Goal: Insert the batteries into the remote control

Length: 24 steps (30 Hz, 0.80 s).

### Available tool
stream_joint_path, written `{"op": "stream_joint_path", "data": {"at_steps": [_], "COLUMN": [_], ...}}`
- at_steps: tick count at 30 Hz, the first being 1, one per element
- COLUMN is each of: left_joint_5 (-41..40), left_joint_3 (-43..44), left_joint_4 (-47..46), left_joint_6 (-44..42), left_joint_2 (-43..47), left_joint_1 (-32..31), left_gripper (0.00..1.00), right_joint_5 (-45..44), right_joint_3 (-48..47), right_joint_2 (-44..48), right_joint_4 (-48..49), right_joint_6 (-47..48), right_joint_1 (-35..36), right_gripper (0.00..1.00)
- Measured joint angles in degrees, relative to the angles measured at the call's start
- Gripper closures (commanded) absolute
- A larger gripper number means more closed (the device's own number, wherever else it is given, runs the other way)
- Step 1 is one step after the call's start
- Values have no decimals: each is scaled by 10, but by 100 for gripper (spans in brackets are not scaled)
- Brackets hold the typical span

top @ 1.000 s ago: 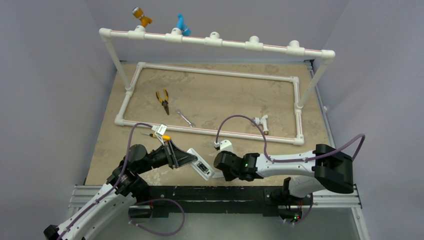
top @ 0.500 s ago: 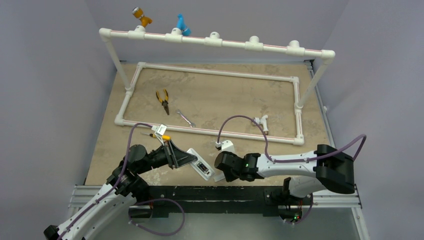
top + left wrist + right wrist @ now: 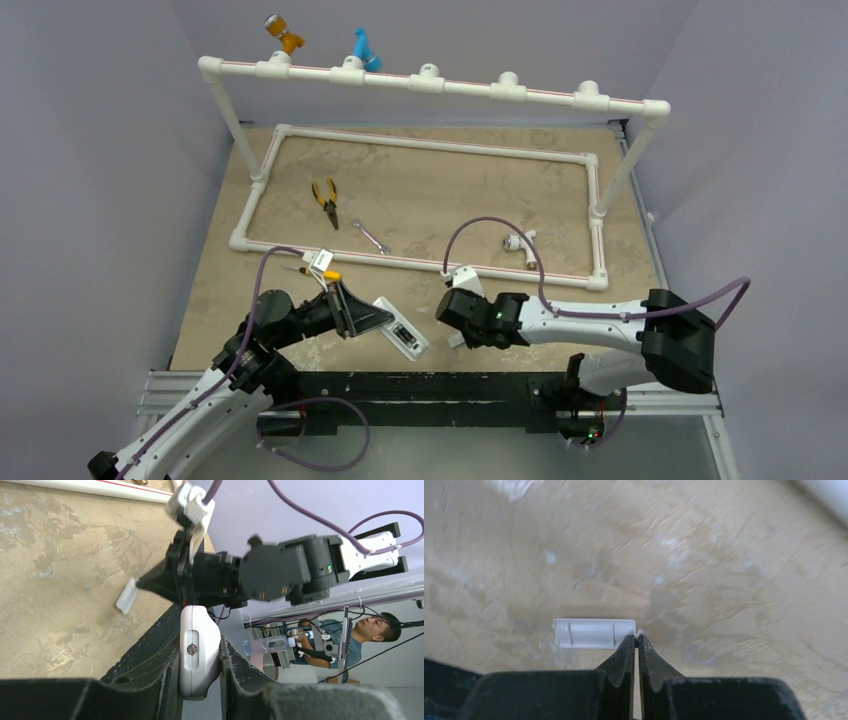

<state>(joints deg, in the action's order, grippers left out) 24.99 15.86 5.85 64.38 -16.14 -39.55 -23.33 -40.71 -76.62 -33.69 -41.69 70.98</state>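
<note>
The white remote control (image 3: 401, 336) is clamped at one end by my left gripper (image 3: 374, 318), held well above the table's near edge with its dark recess facing up. In the left wrist view the remote's end (image 3: 198, 625) sits tight between the two fingers of the left gripper (image 3: 200, 652). The batteries cannot be made out. To the right of the remote, my right gripper (image 3: 638, 641) is shut, its tips pinching the small tab at the end of the flat white cover piece (image 3: 591, 632), which hangs low over the table. From above, the right gripper (image 3: 452, 330) sits apart from the remote.
A white pipe frame (image 3: 420, 262) lies across the table, with a taller pipe rail (image 3: 430, 83) behind it. Yellow-handled pliers (image 3: 325, 200) and a silver wrench (image 3: 371, 237) lie inside the frame. A yellow-handled screwdriver (image 3: 322, 273) and a white pipe fitting (image 3: 520, 243) lie nearer.
My right gripper has closed on the cover piece's tab and moved to the right, away from the remote, carrying the cover. The left arm and the remote have stayed still.
</note>
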Motion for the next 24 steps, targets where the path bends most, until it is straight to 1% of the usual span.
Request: {"op": "stream_joint_path", "data": {"at_steps": [4, 7, 10, 14, 19, 24], "left_joint_5": [-4, -12, -17, -22, -25, -26], "left_joint_3": [0, 2, 7, 11, 18, 21], "left_joint_4": [28, 58, 76, 92, 102, 104], "left_joint_6": [-10, -19, -25, -27, -31, -37], "left_joint_2": [18, 37, 49, 50, 50, 47], "left_joint_1": [0, 0, 0, 0, 0, 0], "left_gripper": [100, 100, 100, 100, 100, 100], "right_joint_5": [-12, -21, -32, -42, -41, -40], "right_joint_3": [-30, -54, -97, -151, -165, -165], "right_joint_2": [0, 0, -19, -70, -111, -116], "right_joint_4": [-3, -1, 3, 28, 52, 71], "right_joint_6": [66, 123, 178, 240, 290, 343], "right_joint_1": [-86, -130, -150, -175, -215, -235], "right_gripper": [100, 100, 100, 100, 100, 100]}}
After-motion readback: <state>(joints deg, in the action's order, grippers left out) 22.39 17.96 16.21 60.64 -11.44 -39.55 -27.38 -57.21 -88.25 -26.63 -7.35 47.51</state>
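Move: The cover is already pinched by one end in the right fingers, low over the table. The remote that it belongs to lies about 14 cm left of the right hand, 4 cm back and some 16 cm higher. The front pipe crosses about 18 cm straight ahead, 2 cm lower; the tap valve is roughly 24 cm ahead, 14 cm right and 3 cm lower. From the left hand, the gripped remote's middle lies about 3 cm right, 2 cm back and level. The cover, still pinched by its end, is swept quickly forward by the right hand, about 16 cm out and 5 cm up, to the front pipe and away from the remote, slowing towards the end. The fingers stay shut while the wrist swings them some 15 degrees up and outward. The left hand keeps its grip on the remote and eases about 1.5 cm left and slightly down. ##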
